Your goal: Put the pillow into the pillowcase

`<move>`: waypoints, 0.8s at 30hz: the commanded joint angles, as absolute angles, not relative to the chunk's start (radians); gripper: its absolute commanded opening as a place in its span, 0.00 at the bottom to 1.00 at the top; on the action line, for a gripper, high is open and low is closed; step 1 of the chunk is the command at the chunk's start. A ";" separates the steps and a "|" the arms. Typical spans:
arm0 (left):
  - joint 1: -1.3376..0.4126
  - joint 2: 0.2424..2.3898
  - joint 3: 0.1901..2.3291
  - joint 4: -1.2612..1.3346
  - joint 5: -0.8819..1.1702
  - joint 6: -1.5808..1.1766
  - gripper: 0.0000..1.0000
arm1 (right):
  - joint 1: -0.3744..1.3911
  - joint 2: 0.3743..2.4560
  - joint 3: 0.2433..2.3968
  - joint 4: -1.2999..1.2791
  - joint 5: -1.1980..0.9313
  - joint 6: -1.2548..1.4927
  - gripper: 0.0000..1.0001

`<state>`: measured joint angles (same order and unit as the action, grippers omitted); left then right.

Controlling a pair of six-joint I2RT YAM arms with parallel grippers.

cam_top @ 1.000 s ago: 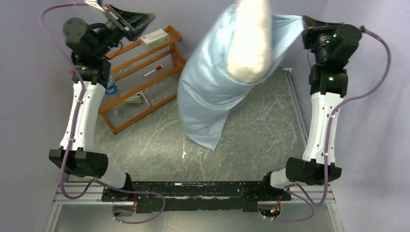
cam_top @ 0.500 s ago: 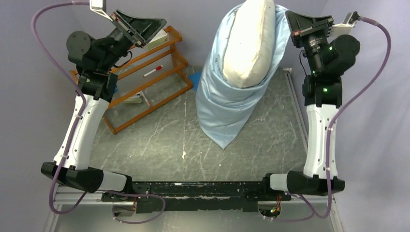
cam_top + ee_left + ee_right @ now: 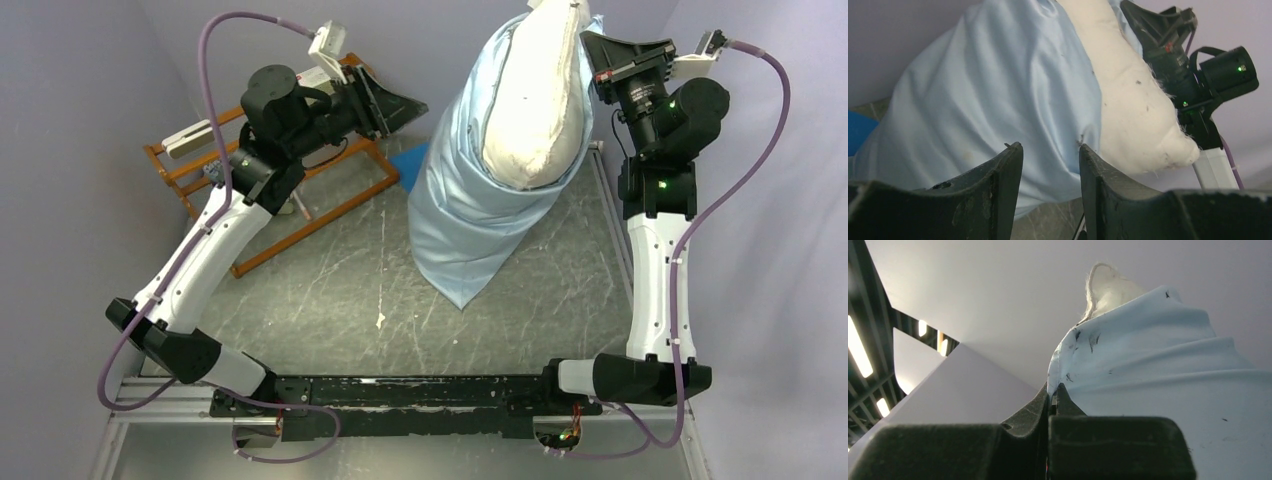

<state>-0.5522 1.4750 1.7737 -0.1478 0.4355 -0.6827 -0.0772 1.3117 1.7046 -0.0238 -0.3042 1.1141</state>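
The pale-blue pillowcase [image 3: 460, 215] hangs upright at the back of the table, its lower end resting on the surface. The plump white pillow [image 3: 530, 100] sits in its open side, with much of its face showing. My right gripper [image 3: 588, 42] is raised at the top right and shut on the pillowcase's upper edge; in the right wrist view the gripper [image 3: 1052, 388] pinches the pillowcase [image 3: 1158, 370], and a pillow corner [image 3: 1108, 290] pokes above it. My left gripper [image 3: 420, 104] points at the case from the left. Seen from the left wrist, that gripper [image 3: 1050, 146] is open and empty, short of the pillowcase [image 3: 998, 90] and pillow [image 3: 1133, 115].
An orange wooden rack [image 3: 330, 200] holding small items lies at the back left, under the left arm. A bright-blue flat sheet [image 3: 410, 162] shows just left of the pillowcase. A metal rail [image 3: 610, 220] runs along the table's right edge. Walls stand close behind.
My left arm has swung right, from over the rack towards the pillowcase, and its jaws have opened. The pillow and case have settled more upright. The right gripper keeps its hold.
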 commanded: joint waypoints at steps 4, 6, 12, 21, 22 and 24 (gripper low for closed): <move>-0.708 1.500 1.834 -0.187 0.315 -0.540 0.50 | -0.074 1.292 1.701 0.059 -0.331 1.139 0.00; -0.746 1.500 1.815 -0.172 0.290 -0.544 0.50 | -0.074 1.290 1.699 0.062 -0.331 1.144 0.00; -0.829 1.493 1.769 -0.173 0.171 -0.526 0.51 | -0.068 1.283 1.698 0.078 -0.338 1.163 0.00; -0.852 1.519 1.745 -0.170 0.079 -0.516 0.52 | -0.066 1.258 1.676 0.086 -0.324 1.175 0.00; -0.854 1.524 1.741 -0.162 0.078 -0.518 0.52 | -0.065 1.257 1.673 0.089 -0.324 1.179 0.00; -0.856 1.540 1.735 -0.142 0.085 -0.525 0.52 | -0.065 1.255 1.671 0.091 -0.322 1.181 0.00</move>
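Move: The left side of the pillowcase's open rim is about 12 cm to the right of my left hand, some 4 cm back and 5 cm lower. The pillow's near end stands about 17 cm to the right, 7 cm back and 5 cm lower; the pinched corner of the case lies some 26 cm right, 9 cm ahead and slightly higher. From my right hand, that left rim is about 15 cm left, 12 cm back and 10 cm below. With the fingers held half open, I sweep my left hand about 7 cm to the right and some 5 cm back towards the loose left rim of the pillowcase, then ease about 2 cm forward again while sinking roughly 3 cm beside the pillow. My right hand stays nearly still and keeps its shut pinch on the case's corner, so the case hangs with the pillow in it. ##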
